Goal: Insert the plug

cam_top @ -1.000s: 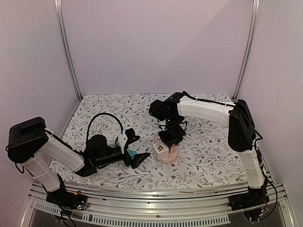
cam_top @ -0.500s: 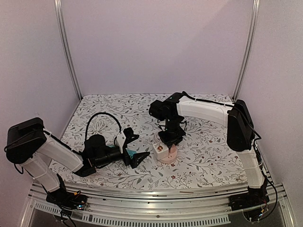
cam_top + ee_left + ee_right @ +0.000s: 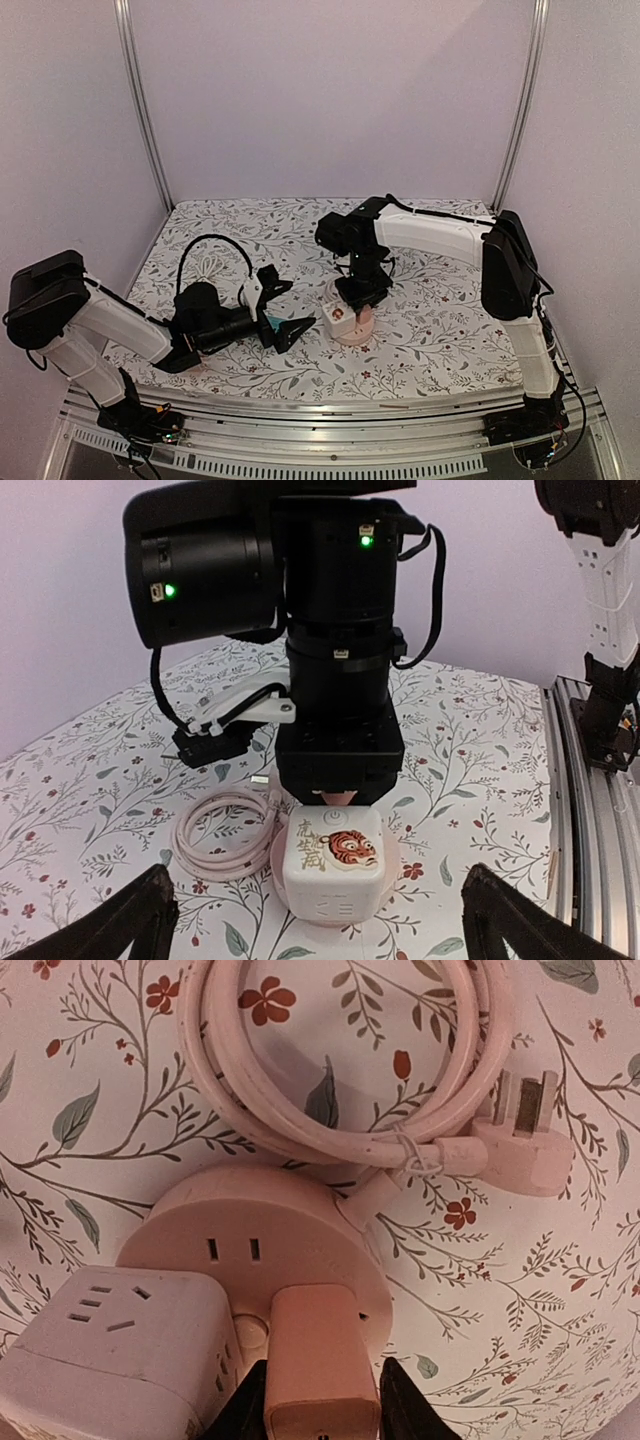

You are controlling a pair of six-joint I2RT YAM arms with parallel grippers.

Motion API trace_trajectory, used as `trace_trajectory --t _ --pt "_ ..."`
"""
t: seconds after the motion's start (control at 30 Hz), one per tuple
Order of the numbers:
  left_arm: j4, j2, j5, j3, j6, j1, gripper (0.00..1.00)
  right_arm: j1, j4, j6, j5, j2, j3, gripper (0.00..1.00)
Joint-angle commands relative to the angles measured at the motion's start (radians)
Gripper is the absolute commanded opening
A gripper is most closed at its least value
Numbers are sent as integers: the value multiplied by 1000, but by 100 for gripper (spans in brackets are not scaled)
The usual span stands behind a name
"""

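Note:
The pink plug [image 3: 315,1360] stands in the round pink socket base [image 3: 260,1250], right beside a white cube socket with a tiger picture [image 3: 330,865]. My right gripper [image 3: 315,1400] points straight down over it, and its two fingers are letting go of the plug's sides. From the left wrist view only a sliver of the plug [image 3: 338,797] shows under the right gripper [image 3: 340,760]. My left gripper [image 3: 320,930] hovers to the left of the cube [image 3: 338,315], jaws wide open and empty, aimed at it. In the top view the left gripper [image 3: 287,303] is a short gap from the base.
The base's pink cable [image 3: 330,1110] lies coiled behind it and ends in a three-pin plug [image 3: 525,1140]. A white cord bundle [image 3: 205,268] lies at the left. The metal rail [image 3: 590,810] runs along the table's edge.
My left gripper has risen a little, with its jaws spread wide. The right arm has stayed over the plug.

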Motion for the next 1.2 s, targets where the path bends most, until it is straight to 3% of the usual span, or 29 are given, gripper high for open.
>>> trace_trajectory --t 0.0,0.6,0.93,1.17 --pt "-29 -22 2 -15 1 16 99 2 34 0 54 0 -32 39" --pt "-98 -77 -23 -12 -6 16 99 -36 33 -54 45 -145 7 64" --pt "-218 -145 -98 -8 -94 11 99 -64 134 -76 82 -228 -52 65" --pt "-396 -230 -213 -10 -134 1 98 -43 257 -104 4 -280 -169 65"
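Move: The pink plug stands in the round pink socket, right at the right hand's fingertips, its middle about 1 cm below the hand point. The socket's centre is some 2 cm back and 2 cm left, 4 cm lower. The white cube sits level with the fingers, about 5 cm left and 3 cm back; the coiled cord lies roughly 9 cm ahead and 4 cm left, 5 cm down. From the left hand the plug is about 15 cm right, 5 cm ahead and 9 cm lower. Upward, after first easing slightly forward as its fingers spread, the right hand lets go of the pink plug and draws off it, rising about 8 cm and going some 3.5 cm forward, while the wrist tilts so the fingertips swing forward and left. The left hand, open and empty, backs about 2.5 cm left, away from the socket, turning slightly counter-clockwise. ##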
